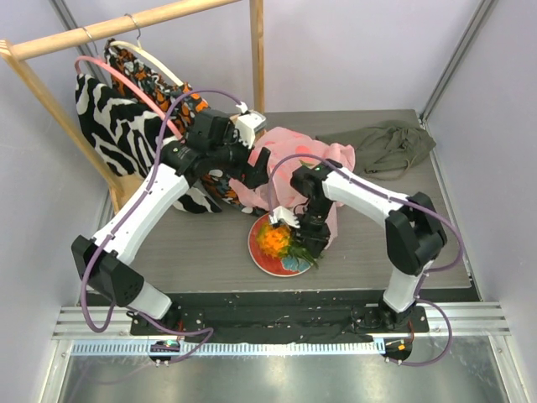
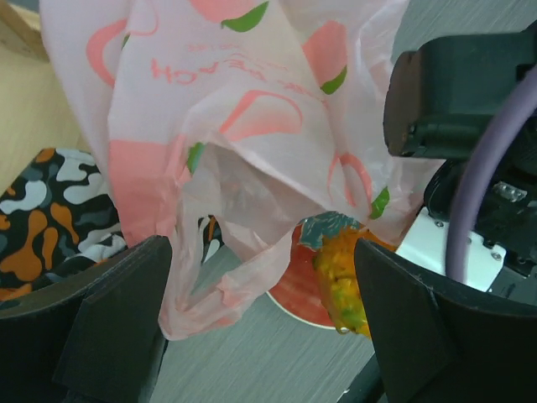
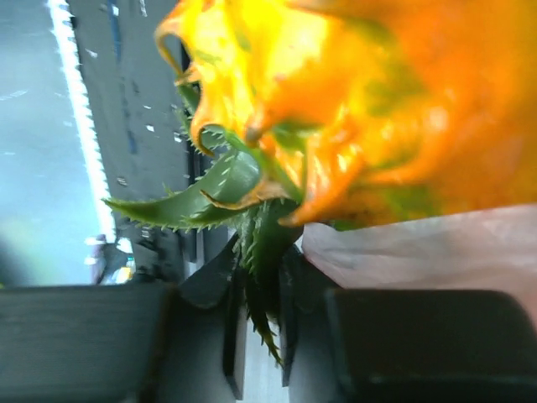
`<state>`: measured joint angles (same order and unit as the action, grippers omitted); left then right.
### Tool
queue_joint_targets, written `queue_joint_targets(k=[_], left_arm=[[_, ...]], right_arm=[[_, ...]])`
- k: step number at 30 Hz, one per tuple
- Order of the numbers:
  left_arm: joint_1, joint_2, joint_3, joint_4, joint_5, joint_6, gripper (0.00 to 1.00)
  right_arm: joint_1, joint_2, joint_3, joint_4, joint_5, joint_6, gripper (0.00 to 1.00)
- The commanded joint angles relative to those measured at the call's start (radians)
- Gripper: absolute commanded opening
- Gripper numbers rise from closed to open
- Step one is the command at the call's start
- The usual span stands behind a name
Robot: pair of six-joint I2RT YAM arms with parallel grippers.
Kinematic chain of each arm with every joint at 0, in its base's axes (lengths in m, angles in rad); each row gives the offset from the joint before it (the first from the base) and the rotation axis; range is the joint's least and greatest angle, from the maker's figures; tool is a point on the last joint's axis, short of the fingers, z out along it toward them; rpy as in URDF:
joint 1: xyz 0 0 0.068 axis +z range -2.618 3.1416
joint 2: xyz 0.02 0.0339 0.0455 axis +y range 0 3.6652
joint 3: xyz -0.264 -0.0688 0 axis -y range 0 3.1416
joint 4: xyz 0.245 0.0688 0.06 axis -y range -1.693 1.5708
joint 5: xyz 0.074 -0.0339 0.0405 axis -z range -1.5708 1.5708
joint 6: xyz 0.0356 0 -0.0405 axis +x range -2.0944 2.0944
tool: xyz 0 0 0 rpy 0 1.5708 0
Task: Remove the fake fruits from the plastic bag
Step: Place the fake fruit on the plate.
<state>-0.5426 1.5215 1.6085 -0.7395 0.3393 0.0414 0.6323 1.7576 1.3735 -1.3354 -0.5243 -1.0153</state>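
Observation:
The pink plastic bag (image 1: 289,159) printed with peaches lies bunched at the table's back centre beneath and behind my right arm. In the left wrist view the bag (image 2: 252,126) hangs in front, one handle loop dangling by the left finger. My left gripper (image 1: 256,168) is at the bag's left edge; its jaws stand wide apart (image 2: 260,336). My right gripper (image 1: 306,242) is opening at the green crown (image 3: 260,252) of the orange pineapple (image 1: 275,238), which rests on the red-and-teal plate (image 1: 267,264). Bag film (image 3: 419,248) lies against the right finger. Other fruits are hidden.
An olive-green cloth (image 1: 382,147) lies at the back right. A wooden rack (image 1: 134,21) at the back left carries zebra-print and orange patterned garments (image 1: 117,126), close behind my left arm. The plate (image 2: 306,285) lies below the bag.

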Motion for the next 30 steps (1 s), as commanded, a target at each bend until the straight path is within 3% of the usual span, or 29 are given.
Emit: queue_joint_targets(k=[1,4,6,9,15,20,24,27,30], left_arm=[[0.019,-0.081,-0.047,0.025,-0.003,0.015,0.95],[0.036,-0.103,-0.077,0.025,-0.002,0.023,0.95],[0.038,-0.112,-0.1,0.026,-0.011,0.04,0.95],[0.041,-0.122,-0.134,0.031,-0.003,0.043,0.95],[0.04,-0.202,-0.191,-0.001,-0.002,0.154,0.92],[0.023,-0.334,-0.283,0.005,0.13,0.291,0.97],[-0.136,-0.296,-0.282,-0.046,0.145,0.367,0.98],[-0.268,-0.217,-0.311,0.001,0.092,0.425,0.98],[-0.353,-0.1,-0.312,0.045,0.063,0.475,0.98]], right_arm=[[-0.006,0.1,0.051,-0.036,0.001,0.08,0.25],[-0.006,0.138,0.065,-0.048,0.006,0.077,0.5],[-0.008,0.128,0.059,-0.03,0.007,0.083,0.6],[-0.009,0.109,0.053,-0.018,0.012,0.099,0.67],[-0.081,-0.013,0.104,-0.054,0.027,0.144,0.72],[-0.254,-0.049,0.053,0.016,0.129,0.207,0.73],[-0.429,0.02,0.091,0.12,0.168,0.34,0.73],[-0.537,0.083,0.22,0.191,0.165,0.451,0.72],[-0.563,0.074,0.303,0.186,0.129,0.452,0.73]])
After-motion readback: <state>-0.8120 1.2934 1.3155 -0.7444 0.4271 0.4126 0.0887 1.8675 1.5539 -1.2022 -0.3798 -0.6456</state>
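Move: The plate is under the pineapple that the right hand holds by its leaves: its middle lies about 6 cm left of that hand, 2 cm ahead and 8 cm below. The pineapple's body sticks out some 9 cm left and 3 cm ahead. The pink bag's middle is roughly 19 cm ahead and 4 cm left. From the high, open left hand the plate lies around 11 cm back, 9 cm right, 22 cm below. The pineapple, still pinched by its leaves, is lowered about 4 cm to the plate as the right fingers open and let go; the right hand then lifts clear and swings forward and right to the bag's right side, turning clockwise. Meanwhile the open left hand drifts left, then draws back some 12 cm towards the plate, coming back right late and turning clockwise. ##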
